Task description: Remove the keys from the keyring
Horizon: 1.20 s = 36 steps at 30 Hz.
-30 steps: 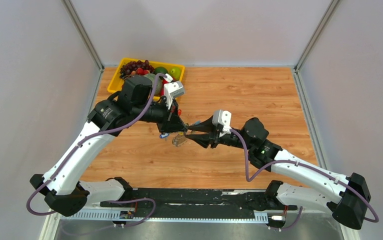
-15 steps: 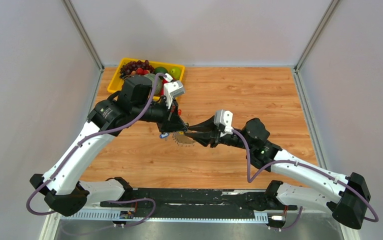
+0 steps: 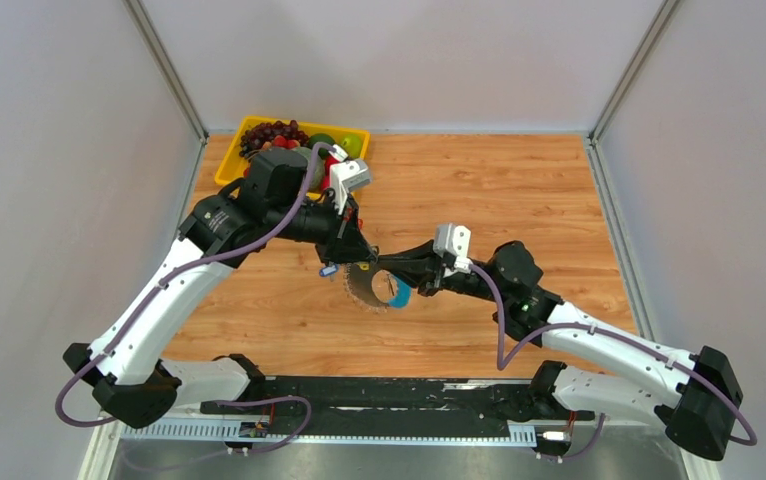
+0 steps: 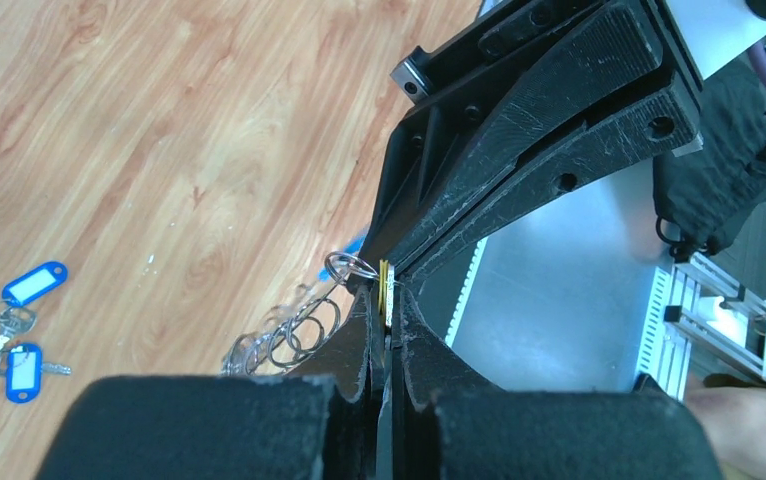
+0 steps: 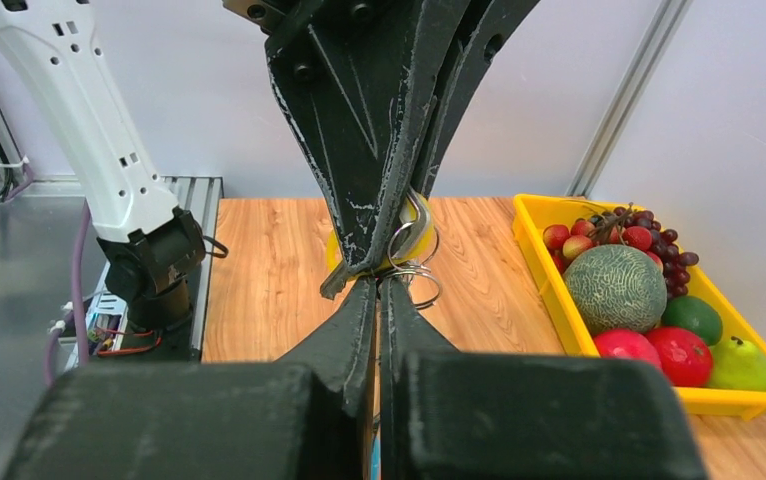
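Observation:
The keyring (image 3: 367, 288) hangs above the table between both grippers, its grey keys (image 3: 357, 292) fanned out and a blue strap (image 3: 398, 294) on its right arc. My left gripper (image 3: 357, 256) is shut on a thin yellow piece (image 4: 386, 283) at the top of the bundle, with steel split rings (image 4: 299, 328) dangling beside it. My right gripper (image 3: 384, 268) comes in from the right and is shut, its tips (image 5: 379, 283) meeting the rings (image 5: 417, 272) just under the left fingers (image 5: 359, 120). One key (image 5: 334, 282) sticks out to the left there.
A yellow tray (image 3: 227, 165) of fruit stands at the back left, close behind the left arm; its rim (image 5: 539, 260) shows in the right wrist view. Small loose blue-tagged keys (image 4: 31, 284) lie on the wooden table (image 3: 519, 190) below the left gripper.
My right gripper has closed beside the left fingertips. The keyring has swung down and turned, so its key fan and blue strap now show.

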### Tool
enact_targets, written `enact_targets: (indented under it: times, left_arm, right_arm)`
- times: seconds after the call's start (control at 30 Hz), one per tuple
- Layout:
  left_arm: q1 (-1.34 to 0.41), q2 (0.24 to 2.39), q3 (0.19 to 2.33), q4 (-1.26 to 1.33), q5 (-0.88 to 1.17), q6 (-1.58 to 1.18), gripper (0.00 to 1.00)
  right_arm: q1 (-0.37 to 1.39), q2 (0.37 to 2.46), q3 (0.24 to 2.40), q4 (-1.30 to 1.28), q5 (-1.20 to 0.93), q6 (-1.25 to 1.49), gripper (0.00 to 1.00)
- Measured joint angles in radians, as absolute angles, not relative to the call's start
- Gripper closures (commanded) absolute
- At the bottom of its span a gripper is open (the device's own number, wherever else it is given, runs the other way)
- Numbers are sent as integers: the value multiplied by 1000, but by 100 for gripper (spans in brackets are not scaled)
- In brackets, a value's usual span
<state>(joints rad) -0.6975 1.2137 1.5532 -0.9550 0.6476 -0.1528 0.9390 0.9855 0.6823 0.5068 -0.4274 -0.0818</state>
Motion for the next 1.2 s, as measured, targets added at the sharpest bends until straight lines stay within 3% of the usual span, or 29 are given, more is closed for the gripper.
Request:
enact_targets:
  times: [0.5,1.2]
  left_arm:
    - [-713,1222,1569,-971,719,-226,100]
    - [-689,1304,1596,-1142,740,-297,100]
  right_arm:
    - [942,918,630,559,-533,-144,100]
    - [1090,905,697,258,-422,-401,100]
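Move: My left fingers hold the yellow-tagged key; the small ring it hangs on sits about 2 cm to their right, level with them. From my right hand, pinching that ring, the key lies about 2 cm left. The keyring disc hangs some 8 cm below my right fingertips, roughly 1 cm farther out. Two blue-tagged keys lie on the table about 27 cm ahead of my left hand, 9 cm left and 30 cm below. Both grips stay shut as I draw the joined pieces back toward my bases, my right hand about 5 cm and my left nearly 3 before easing slightly forward. They rise a little, then sink to finish lower. I twist the key against the ring: my left hand rolls its top forward some 20 degrees while my right rolls its top backward and its fingertips dip. ##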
